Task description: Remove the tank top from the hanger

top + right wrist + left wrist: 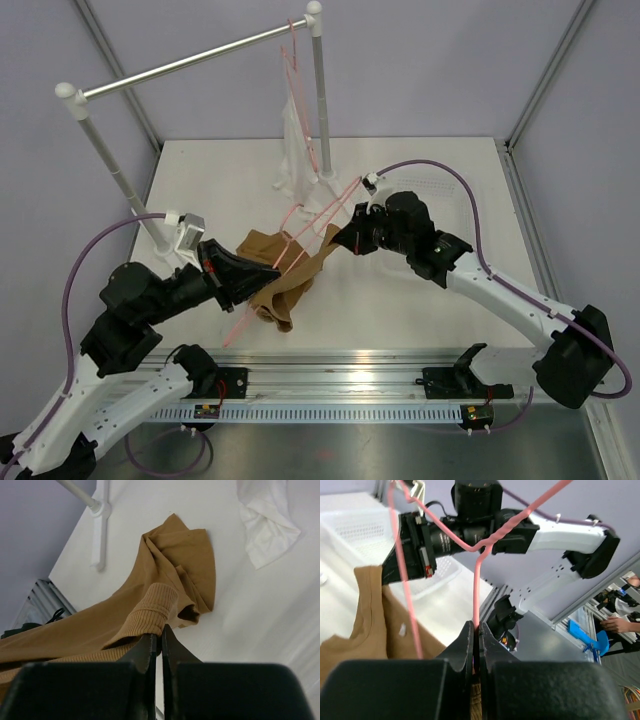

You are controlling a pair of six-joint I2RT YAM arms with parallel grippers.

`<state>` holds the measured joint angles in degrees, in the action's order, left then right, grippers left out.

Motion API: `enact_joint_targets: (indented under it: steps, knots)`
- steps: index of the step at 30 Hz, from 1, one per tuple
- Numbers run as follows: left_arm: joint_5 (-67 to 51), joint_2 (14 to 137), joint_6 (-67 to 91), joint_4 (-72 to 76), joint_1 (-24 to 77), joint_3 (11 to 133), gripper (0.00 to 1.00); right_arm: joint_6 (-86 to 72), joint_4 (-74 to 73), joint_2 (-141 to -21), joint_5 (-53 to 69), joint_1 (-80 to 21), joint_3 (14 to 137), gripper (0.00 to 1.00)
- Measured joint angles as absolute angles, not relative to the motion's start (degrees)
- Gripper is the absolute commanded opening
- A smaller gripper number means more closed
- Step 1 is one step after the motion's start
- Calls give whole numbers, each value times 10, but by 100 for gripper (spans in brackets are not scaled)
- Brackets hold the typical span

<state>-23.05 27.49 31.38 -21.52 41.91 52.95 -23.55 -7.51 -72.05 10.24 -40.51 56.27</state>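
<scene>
The brown tank top (283,278) lies bunched on the table's middle, with the thin pink wire hanger (240,326) running slantwise through it. My left gripper (270,276) is shut on the hanger; in the left wrist view the jaws (476,632) pinch the pink wire (477,590), with the tank top (367,620) to the left. My right gripper (338,243) is shut on the tank top's ribbed edge (152,607) and holds it well above the table; the jaws (161,635) meet on the cloth. The rest of the tank top (182,562) rests on the table.
A clothes rack (320,100) stands at the back, with a second pink hanger draped in white cloth (295,125) on its rail. The white cloth's end (267,525) lies on the table. A white basket (440,185) sits at the back right. A rack foot (100,525) is near.
</scene>
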Motion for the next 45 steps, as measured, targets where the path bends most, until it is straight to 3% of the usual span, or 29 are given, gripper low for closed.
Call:
enact_joint_targets:
  steps: [6, 12, 21, 22, 24, 26, 27, 28, 34, 45]
  knots:
    - [-185, 268, 329, -62, 419, 470, 0, -266, -38, -672, 157, -405, 540, 0]
    - [-35, 197, 326, 124, 419, 333, 0, -311, 45, -601, 230, -405, 476, 0]
    - [150, 187, 290, 159, 419, 350, 0, -290, -16, -574, 210, -405, 475, 0]
    - [167, 178, 287, 152, 419, 353, 0, -287, -19, -576, 210, -407, 475, 2]
    - [193, 169, 283, 125, 419, 370, 0, -283, -26, -588, 209, -413, 475, 26]
    - [213, 170, 285, 73, 419, 406, 0, -280, -32, -606, 204, -425, 475, 62]
    - [220, 170, 289, 48, 419, 423, 0, -278, -34, -615, 203, -432, 475, 94]
    - [227, 170, 295, 21, 419, 438, 0, -277, -36, -621, 201, -437, 475, 99]
    - [287, 205, 348, -170, 419, 519, 0, -270, -47, -631, 180, -459, 474, 99]
    - [339, 482, 354, -360, 416, 765, 0, -268, -92, -623, 128, -461, 477, 99]
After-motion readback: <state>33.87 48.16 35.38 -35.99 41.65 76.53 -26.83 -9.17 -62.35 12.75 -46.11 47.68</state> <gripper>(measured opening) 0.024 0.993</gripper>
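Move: The left hand holds the pink hanger still threaded through the brown tank top, whose bunched middle lies about 12 cm ahead of this hand, level with it sideways and some 28 cm below. The right hand pinches a strap end; from there that middle is about 11 cm left, 3 cm back and 15 cm down. The white garment hangs some 17 cm ahead of the right hand and 7 cm left, at roughly its height, and the white basket stands about 11 cm ahead, 22 cm right and 20 cm below. Keeping its grip on the hanger, the left hand draws it out of the tank top, first forward and up, then some 12 cm to the left, and at last about 7 cm forward again and a little lower, its wrist turning some 55 degrees counter-clockwise. Meanwhile the right hand pulls the strap back about 6 cm and up, then sinks again and opens wide to let go of the tank top, staying above it. ##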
